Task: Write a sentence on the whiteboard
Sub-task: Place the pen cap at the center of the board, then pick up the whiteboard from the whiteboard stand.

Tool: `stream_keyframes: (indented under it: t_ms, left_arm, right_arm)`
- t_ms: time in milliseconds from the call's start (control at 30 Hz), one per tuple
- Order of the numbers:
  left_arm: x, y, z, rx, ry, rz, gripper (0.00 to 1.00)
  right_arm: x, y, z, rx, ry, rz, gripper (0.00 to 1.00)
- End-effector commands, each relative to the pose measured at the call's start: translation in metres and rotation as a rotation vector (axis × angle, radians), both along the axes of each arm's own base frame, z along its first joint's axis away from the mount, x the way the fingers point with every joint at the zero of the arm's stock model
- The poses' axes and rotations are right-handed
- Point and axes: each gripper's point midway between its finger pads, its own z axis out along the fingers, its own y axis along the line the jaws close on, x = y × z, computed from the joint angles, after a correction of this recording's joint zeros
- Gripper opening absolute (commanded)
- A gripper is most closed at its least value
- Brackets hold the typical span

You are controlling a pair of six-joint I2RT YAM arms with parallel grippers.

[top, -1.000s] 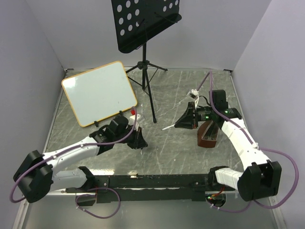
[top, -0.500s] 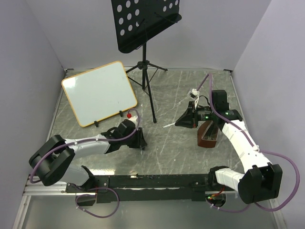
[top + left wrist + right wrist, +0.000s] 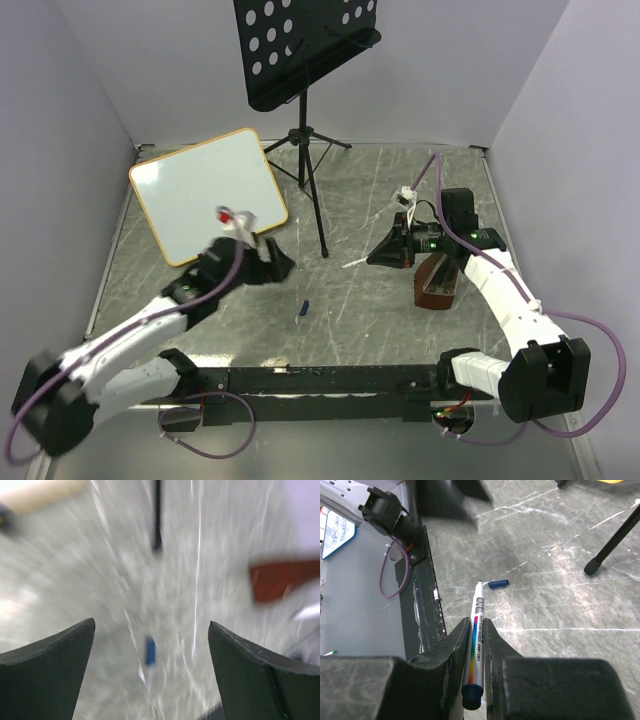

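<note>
The whiteboard point(image 3: 205, 190) leans at the back left, its face blank white; no sentence shows on it. My left gripper point(image 3: 275, 262) hangs just in front of its lower right corner, jaws wide open and empty point(image 3: 151, 625). A small blue marker cap point(image 3: 303, 308) lies on the table below it, blurred in the left wrist view point(image 3: 149, 650). My right gripper point(image 3: 385, 250) is shut on a white marker point(image 3: 476, 630) with a rainbow stripe, its bare tip pointing left toward the cap point(image 3: 498, 584).
A black music stand point(image 3: 305, 45) rises at the back, its tripod legs point(image 3: 318, 200) between the two arms. A brown block point(image 3: 437, 282) sits under the right arm. Grey walls close in the table on three sides.
My left gripper has opened and swung up and left toward the whiteboard, leaving the blue cap on the table. The right arm has barely moved.
</note>
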Motion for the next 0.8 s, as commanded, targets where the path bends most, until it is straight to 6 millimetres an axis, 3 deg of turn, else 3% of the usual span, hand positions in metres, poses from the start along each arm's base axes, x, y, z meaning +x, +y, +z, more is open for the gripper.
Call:
stream_keyframes:
  t_ms: [0, 33, 67, 100, 133, 167, 200, 233, 267, 333, 400, 433, 500, 533, 567, 633, 667, 767]
  left_arm:
    - [0.032, 0.072, 0.075, -0.049, -0.177, 0.206, 0.96]
    - [0.035, 0.086, 0.087, -0.038, -0.211, 0.231, 0.97]
    - [0.039, 0.115, 0.094, -0.018, -0.224, 0.308, 0.97]
    - [0.04, 0.124, 0.113, -0.025, -0.255, 0.315, 0.97]
    - [0.043, 0.138, 0.118, 0.007, -0.271, 0.329, 0.97]
    - [0.048, 0.15, 0.118, 0.026, -0.256, 0.347, 0.97]
    - [0.055, 0.182, 0.124, 0.038, -0.254, 0.428, 0.97]
    - [0.057, 0.189, 0.126, 0.027, -0.257, 0.395, 0.98]
    - [0.066, 0.224, 0.121, 0.022, -0.238, 0.476, 0.99]
    - [0.076, 0.246, 0.124, -0.027, -0.257, 0.505, 0.97]
    - [0.091, 0.265, 0.109, -0.051, -0.223, 0.531, 0.97]
    - [0.102, 0.272, 0.119, -0.102, -0.278, 0.542, 0.97]
    - [0.111, 0.3, 0.109, -0.161, -0.269, 0.564, 0.97]
    - [0.116, 0.31, 0.114, -0.181, -0.297, 0.568, 0.97]
    - [0.119, 0.324, 0.098, -0.192, -0.257, 0.58, 0.97]
    - [0.13, 0.338, 0.089, -0.14, -0.244, 0.572, 0.97]
    - [0.137, 0.342, 0.068, -0.153, -0.198, 0.556, 0.97]
    - [0.147, 0.349, 0.044, -0.131, -0.196, 0.513, 0.97]
  right_arm:
    - [0.0, 0.002, 0.013, 0.013, -0.066, 0.02, 0.0]
    - [0.0, 0.002, 0.013, 0.016, -0.066, 0.022, 0.0]
    - [-0.001, 0.002, 0.014, 0.02, -0.064, 0.025, 0.0]
    - [-0.001, 0.002, 0.014, 0.021, -0.062, 0.026, 0.0]
    - [-0.002, 0.002, 0.015, 0.024, -0.063, 0.029, 0.0]
    - [-0.002, 0.003, 0.016, 0.027, -0.063, 0.032, 0.0]
    - [-0.003, 0.003, 0.016, 0.03, -0.059, 0.033, 0.0]
    - [-0.003, 0.003, 0.016, 0.032, -0.059, 0.034, 0.0]
    - [-0.004, 0.003, 0.016, 0.035, -0.054, 0.038, 0.0]
    - [-0.004, 0.003, 0.017, 0.039, -0.052, 0.039, 0.0]
    - [-0.005, 0.004, 0.017, 0.044, -0.049, 0.043, 0.0]
    - [-0.005, 0.004, 0.018, 0.048, -0.047, 0.045, 0.0]
    - [-0.005, 0.004, 0.016, 0.047, -0.042, 0.047, 0.0]
    - [-0.006, 0.004, 0.015, 0.047, -0.038, 0.048, 0.0]
    - [-0.006, 0.005, 0.016, 0.049, -0.036, 0.048, 0.0]
    - [-0.007, 0.006, 0.017, 0.059, -0.03, 0.056, 0.0]
    - [-0.007, 0.006, 0.018, 0.063, -0.028, 0.059, 0.0]
    - [-0.009, 0.007, 0.018, 0.077, -0.01, 0.071, 0.0]
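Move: Up and to the left of the open left hand leans the whiteboard, its middle about 17 cm ahead, 19 cm left and some 5 cm lower. The pen cap it has already let go lies on the table 4 cm back, 4 cm right and 10 cm below; the music stand's near foot is 8 cm ahead, 9 cm right and 11 cm below. From the right hand the whiteboard is roughly 18 cm ahead, 38 cm left and 13 cm lower. Sweeping away from the cap, the empty left hand swings fast some 35 cm to the left and 12 cm forward towards the whiteboard's left edge, arching up about 14 cm and then sinking most of that again. The wrist turns nearly 40 degrees counter-clockwise and the fingers stay wide open; the right hand almost stays in place, still gripping the uncapped pen. ##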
